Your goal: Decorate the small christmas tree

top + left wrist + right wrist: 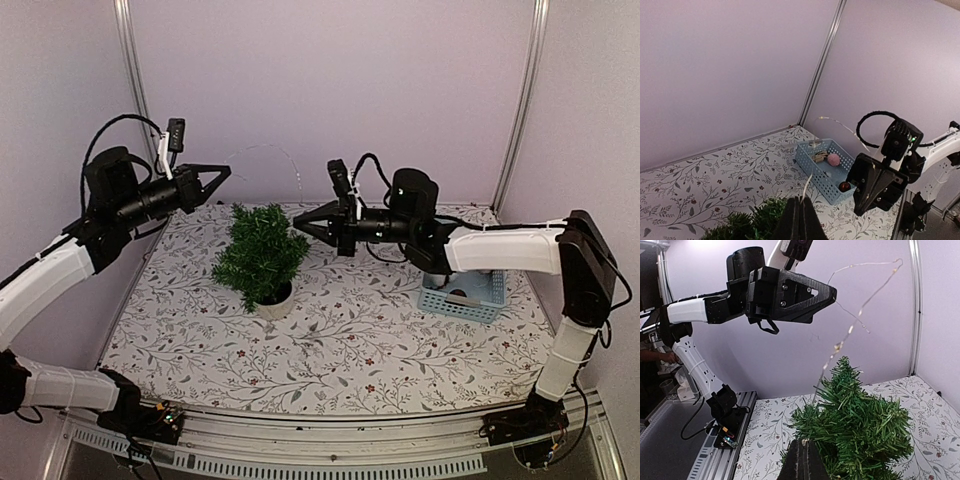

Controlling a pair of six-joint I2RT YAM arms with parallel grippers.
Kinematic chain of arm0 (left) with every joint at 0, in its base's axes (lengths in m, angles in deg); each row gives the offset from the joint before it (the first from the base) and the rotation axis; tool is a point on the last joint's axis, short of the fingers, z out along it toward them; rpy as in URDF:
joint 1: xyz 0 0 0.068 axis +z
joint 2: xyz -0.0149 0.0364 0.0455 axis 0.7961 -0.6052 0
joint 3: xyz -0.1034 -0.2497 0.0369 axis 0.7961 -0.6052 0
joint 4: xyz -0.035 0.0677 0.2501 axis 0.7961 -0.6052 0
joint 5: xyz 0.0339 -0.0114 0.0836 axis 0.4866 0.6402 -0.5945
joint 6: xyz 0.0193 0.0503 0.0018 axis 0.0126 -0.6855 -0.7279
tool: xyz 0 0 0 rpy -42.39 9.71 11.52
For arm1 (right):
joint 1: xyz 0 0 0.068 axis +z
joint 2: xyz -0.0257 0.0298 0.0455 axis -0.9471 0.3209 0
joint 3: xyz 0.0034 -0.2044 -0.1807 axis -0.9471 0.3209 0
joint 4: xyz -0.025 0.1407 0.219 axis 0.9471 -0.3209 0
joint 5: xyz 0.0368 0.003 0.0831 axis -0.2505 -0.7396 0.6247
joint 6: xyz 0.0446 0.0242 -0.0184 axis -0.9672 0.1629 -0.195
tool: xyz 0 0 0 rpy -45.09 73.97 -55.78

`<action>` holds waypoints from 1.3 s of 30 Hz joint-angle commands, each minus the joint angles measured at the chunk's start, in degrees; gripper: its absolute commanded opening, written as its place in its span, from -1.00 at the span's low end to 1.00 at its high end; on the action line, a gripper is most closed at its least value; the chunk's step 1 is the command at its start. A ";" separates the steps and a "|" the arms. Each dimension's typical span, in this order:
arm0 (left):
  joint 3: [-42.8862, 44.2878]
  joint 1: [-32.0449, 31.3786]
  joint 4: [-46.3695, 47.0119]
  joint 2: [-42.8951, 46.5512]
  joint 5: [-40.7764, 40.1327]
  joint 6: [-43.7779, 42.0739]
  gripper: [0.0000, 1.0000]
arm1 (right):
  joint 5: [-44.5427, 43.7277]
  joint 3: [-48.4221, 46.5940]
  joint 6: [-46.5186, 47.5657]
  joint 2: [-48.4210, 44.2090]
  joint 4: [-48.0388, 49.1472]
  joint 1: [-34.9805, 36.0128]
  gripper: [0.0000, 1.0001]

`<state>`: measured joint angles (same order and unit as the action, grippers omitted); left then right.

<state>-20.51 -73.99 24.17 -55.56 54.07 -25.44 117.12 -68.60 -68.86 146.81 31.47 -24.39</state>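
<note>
The small christmas tree (260,250) stands in its white pot (273,302) left of the table's middle. A thin fairy-light wire (266,147) arches above it from one gripper to the other. My left gripper (228,172) is up and left of the treetop, shut on one end of the wire (807,186). My right gripper (297,228) is level with the tree's right side and shut on the other end; in its wrist view the wire (860,315) rises from the shut fingertips (802,441) past the tree (860,415).
A light blue basket (487,290) sits at the right under the right arm. In the left wrist view the basket (810,161) holds a pink ball (833,159), a dark red bauble (844,186) and other small ornaments. Walls close the back and sides.
</note>
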 commanded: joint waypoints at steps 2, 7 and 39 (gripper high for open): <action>0.43 2.32 -7.02 2.58 -0.90 2.20 -1.00 | -2.18 -1.11 -10.57 -7.35 -10.11 -1.90 -1.00; -0.06 5.00 -12.31 1.81 -0.16 4.82 -1.00 | 3.63 -2.22 -24.31 -5.60 -15.62 -4.01 -1.00; -5.04 7.50 -16.35 -2.82 7.45 18.78 -1.00 | 12.47 -11.26 -54.63 11.39 -13.47 -7.21 -1.00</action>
<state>-24.53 -67.09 6.79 -59.88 59.91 -8.44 127.20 -78.81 -122.97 158.17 18.40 -31.34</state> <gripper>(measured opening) 0.004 0.009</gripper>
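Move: My hands are closed on a light string that arches between them, its crest about 3 cm ahead, 5 to the right and 5 above my left hand. The tree stands under it: its middle is roughly 3 cm ahead of my left hand, 4 to the right and 23 below. From my right hand it lies some 7 cm ahead, 7 to the left and 16 below. I bring the string down over the crown with both hands, fingers staying shut on it. My left hand sinks about 12 cm beside the tree, drifting outward to the left early on and tipping its fingers down. My right hand first lifts and backs off right about 3 cm each, then sinks below its starting height and pushes forward some 6 cm alongside the crown, rolling its top strongly forward. ##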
